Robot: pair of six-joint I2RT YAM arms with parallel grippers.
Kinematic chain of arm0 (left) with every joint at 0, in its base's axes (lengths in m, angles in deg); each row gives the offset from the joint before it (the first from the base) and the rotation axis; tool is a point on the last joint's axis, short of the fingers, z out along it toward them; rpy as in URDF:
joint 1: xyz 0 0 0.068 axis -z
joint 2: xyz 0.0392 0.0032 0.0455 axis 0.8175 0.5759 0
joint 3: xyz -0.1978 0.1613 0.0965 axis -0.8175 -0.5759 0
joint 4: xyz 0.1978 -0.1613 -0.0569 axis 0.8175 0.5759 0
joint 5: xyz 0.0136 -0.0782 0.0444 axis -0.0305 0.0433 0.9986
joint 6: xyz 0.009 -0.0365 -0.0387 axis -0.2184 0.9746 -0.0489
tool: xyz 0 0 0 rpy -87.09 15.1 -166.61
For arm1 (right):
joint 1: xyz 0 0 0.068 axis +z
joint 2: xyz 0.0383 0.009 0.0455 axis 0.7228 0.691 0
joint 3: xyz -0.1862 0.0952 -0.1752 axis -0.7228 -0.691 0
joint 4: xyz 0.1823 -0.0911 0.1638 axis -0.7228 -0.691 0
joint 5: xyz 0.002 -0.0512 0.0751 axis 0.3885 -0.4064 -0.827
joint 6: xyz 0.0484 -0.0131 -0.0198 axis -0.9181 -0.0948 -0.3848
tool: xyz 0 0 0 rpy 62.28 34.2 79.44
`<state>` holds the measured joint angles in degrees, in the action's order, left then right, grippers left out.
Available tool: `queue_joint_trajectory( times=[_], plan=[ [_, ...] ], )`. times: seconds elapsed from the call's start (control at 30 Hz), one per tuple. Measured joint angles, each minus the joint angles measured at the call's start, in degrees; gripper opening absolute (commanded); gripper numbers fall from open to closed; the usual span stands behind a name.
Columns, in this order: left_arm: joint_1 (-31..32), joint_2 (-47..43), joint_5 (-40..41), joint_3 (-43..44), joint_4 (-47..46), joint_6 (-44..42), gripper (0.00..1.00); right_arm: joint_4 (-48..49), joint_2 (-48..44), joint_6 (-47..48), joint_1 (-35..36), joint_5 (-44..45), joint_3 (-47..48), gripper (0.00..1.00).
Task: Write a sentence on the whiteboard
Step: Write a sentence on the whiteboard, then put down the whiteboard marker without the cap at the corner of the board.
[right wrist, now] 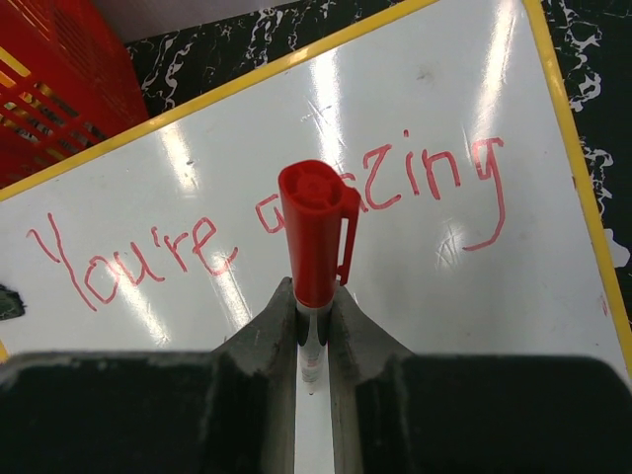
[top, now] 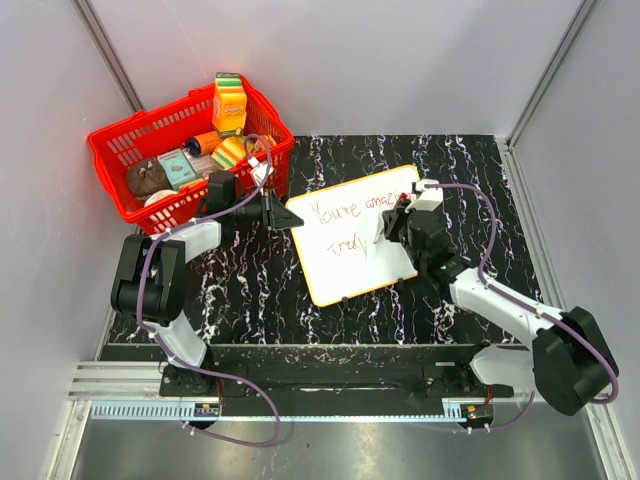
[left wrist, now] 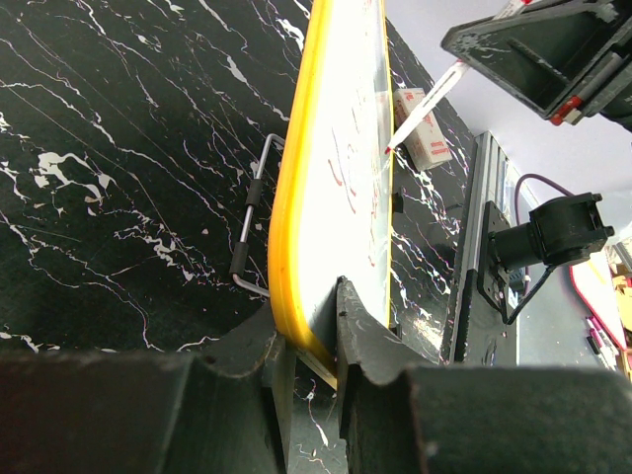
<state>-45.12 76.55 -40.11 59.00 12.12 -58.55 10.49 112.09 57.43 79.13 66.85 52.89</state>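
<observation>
The whiteboard point(top: 345, 262) with its orange-yellow rim lies tilted on the black marbled table. The red sentence point(top: 345, 211) reads "You're amazing" with a second line below it point(top: 347, 243). My left gripper point(top: 287, 217) is shut on the board's left corner; in the left wrist view its fingers point(left wrist: 370, 341) clamp the yellow rim point(left wrist: 286, 247). My right gripper point(top: 397, 222) is shut on a red-capped marker point(right wrist: 314, 237), tip just off the board. The right wrist view shows "You're amazing" point(right wrist: 138, 259) on the whiteboard point(right wrist: 415, 286).
A red basket point(top: 125, 145) full of groceries stands at the back left, just behind my left arm. A small white box point(left wrist: 423, 128) and a metal wire stand point(left wrist: 252, 212) lie by the board. Grey walls close in on three sides.
</observation>
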Motion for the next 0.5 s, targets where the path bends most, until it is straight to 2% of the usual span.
queue_joint_trajectory(
  times=[0.23, 0.33, 0.47, 0.5],
  plan=[
    [0.0, 0.0, 0.02, 0.0, 0.0, -0.02, 0.0, -2.45, -11.58, -0.04, 0.0, 0.35, -0.81, 0.0],
    [0.0, 0.0, 0.02, 0.0, 0.0, -0.02, 0.03, -2.95, -17.35, -0.17, -0.02, 0.5, -1.09, 0.0],
    [0.0, 0.0, 0.02, 0.0, 0.0, -0.02, 0.16, -3.87, -21.73, -0.57, -0.02, 0.68, -2.16, 0.0],
    [0.0, 0.0, 0.02, 0.0, 0.0, -0.02, 0.23, -4.39, -22.25, -0.7, -0.02, 0.9, -2.54, 0.0]
  ],
)
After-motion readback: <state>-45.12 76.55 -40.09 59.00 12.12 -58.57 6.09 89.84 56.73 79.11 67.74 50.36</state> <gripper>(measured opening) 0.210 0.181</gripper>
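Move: The marker in the right hand has its tip on the whiteboard just right of "Tredy", at a spot about level with this hand, roughly 3 cm left and 5 below. From the same hand, "Tredy" is some 8 cm left, 1 back and 6 below; "amazing" lies about 5 cm ahead, straight in line and 2 lower. From the left hand, the tip's spot is about 15 cm right, 3 back and 1 below. Up and back off the whiteboard goes the right hand, quickly, about 10 cm up, 5 back and 3 to the right, easing off at the top. The marker, still pinched, comes free of the board as the wrist tips the fingers up by some 15 degrees. The left hand stays in place and keeps its pinch on the board's left edge. ##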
